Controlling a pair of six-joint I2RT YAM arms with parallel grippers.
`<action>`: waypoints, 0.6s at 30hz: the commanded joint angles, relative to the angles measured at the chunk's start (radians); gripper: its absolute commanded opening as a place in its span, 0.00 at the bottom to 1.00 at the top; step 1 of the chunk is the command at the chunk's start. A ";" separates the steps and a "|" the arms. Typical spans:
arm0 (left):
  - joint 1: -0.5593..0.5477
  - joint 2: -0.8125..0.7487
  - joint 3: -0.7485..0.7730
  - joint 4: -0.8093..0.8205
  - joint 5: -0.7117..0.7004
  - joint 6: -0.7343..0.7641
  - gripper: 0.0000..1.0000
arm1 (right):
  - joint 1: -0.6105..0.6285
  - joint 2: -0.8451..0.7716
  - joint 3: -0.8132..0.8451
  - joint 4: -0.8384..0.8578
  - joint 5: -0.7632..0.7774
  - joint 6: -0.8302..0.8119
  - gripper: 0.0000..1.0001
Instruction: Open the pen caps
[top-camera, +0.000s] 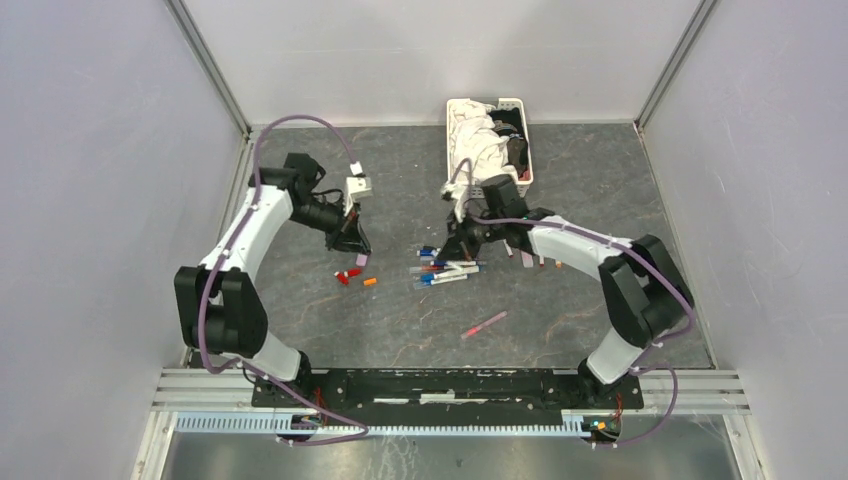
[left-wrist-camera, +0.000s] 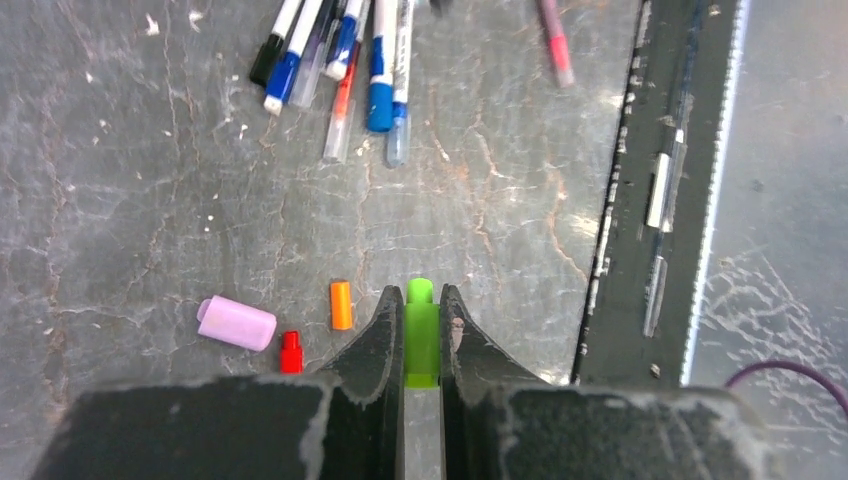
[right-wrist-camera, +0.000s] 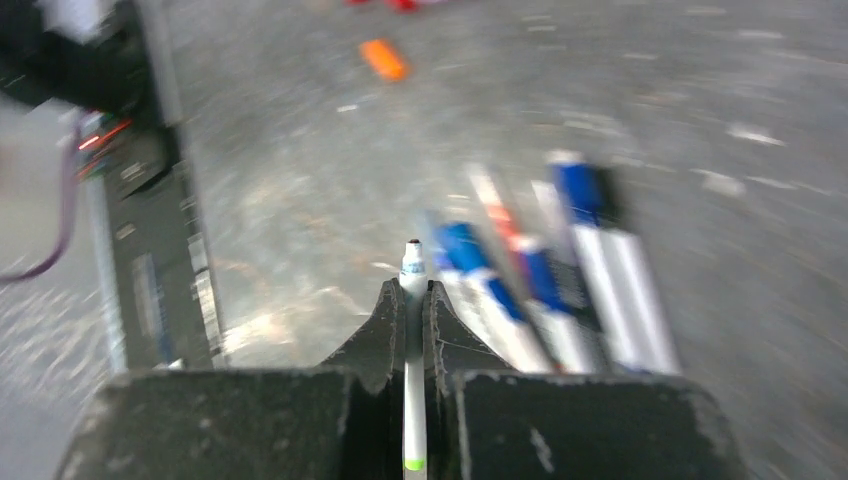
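Note:
My left gripper is shut on a green pen cap, held well above the table with its narrow end sticking out past the fingertips. Loose caps lie to its left: lilac, red and orange. My right gripper is shut on a thin white pen with a green rear end, its bare tip poking out in front. In the top view the right gripper hovers over a pile of pens, the left gripper to the left of it.
A pink pen lies alone nearer the arm bases. A few more pens lie under the right forearm. A white slatted basket of cloths stands at the back. A black base rail runs along the near edge.

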 joint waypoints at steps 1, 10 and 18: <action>-0.066 -0.052 -0.185 0.504 -0.121 -0.365 0.02 | -0.110 -0.138 -0.069 0.109 0.426 0.118 0.00; -0.111 0.004 -0.318 0.805 -0.360 -0.486 0.02 | -0.284 -0.265 -0.267 0.206 0.723 0.312 0.00; -0.129 0.020 -0.372 0.863 -0.369 -0.491 0.20 | -0.331 -0.263 -0.290 0.186 0.937 0.308 0.00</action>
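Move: The right hand holds the uncapped green marker. The pink highlighter in the pen row lies about 10 cm ahead and 19 to its right, 10 below. A slim red pen lies 5 cm left of the highlighter, 2 farther out; another is 4 cm to its right. The capped pile is some 6 cm ahead of the hand. For the left hand, holding the green cap, the purple cap is about 8 cm ahead, 4 left, 17 below; the orange one 3 ahead, 2 left. Swinging rightward, fast, the right hand carries the marker about 20 cm and some 10 cm forward to the pen row, sinking only late, while its wrist turns some 60 degrees clockwise. Meanwhile the left hand drops about 10 cm and eases forward towards the loose caps, turning slightly counter-clockwise and tipping its fingers further down. Both grips stay shut. ##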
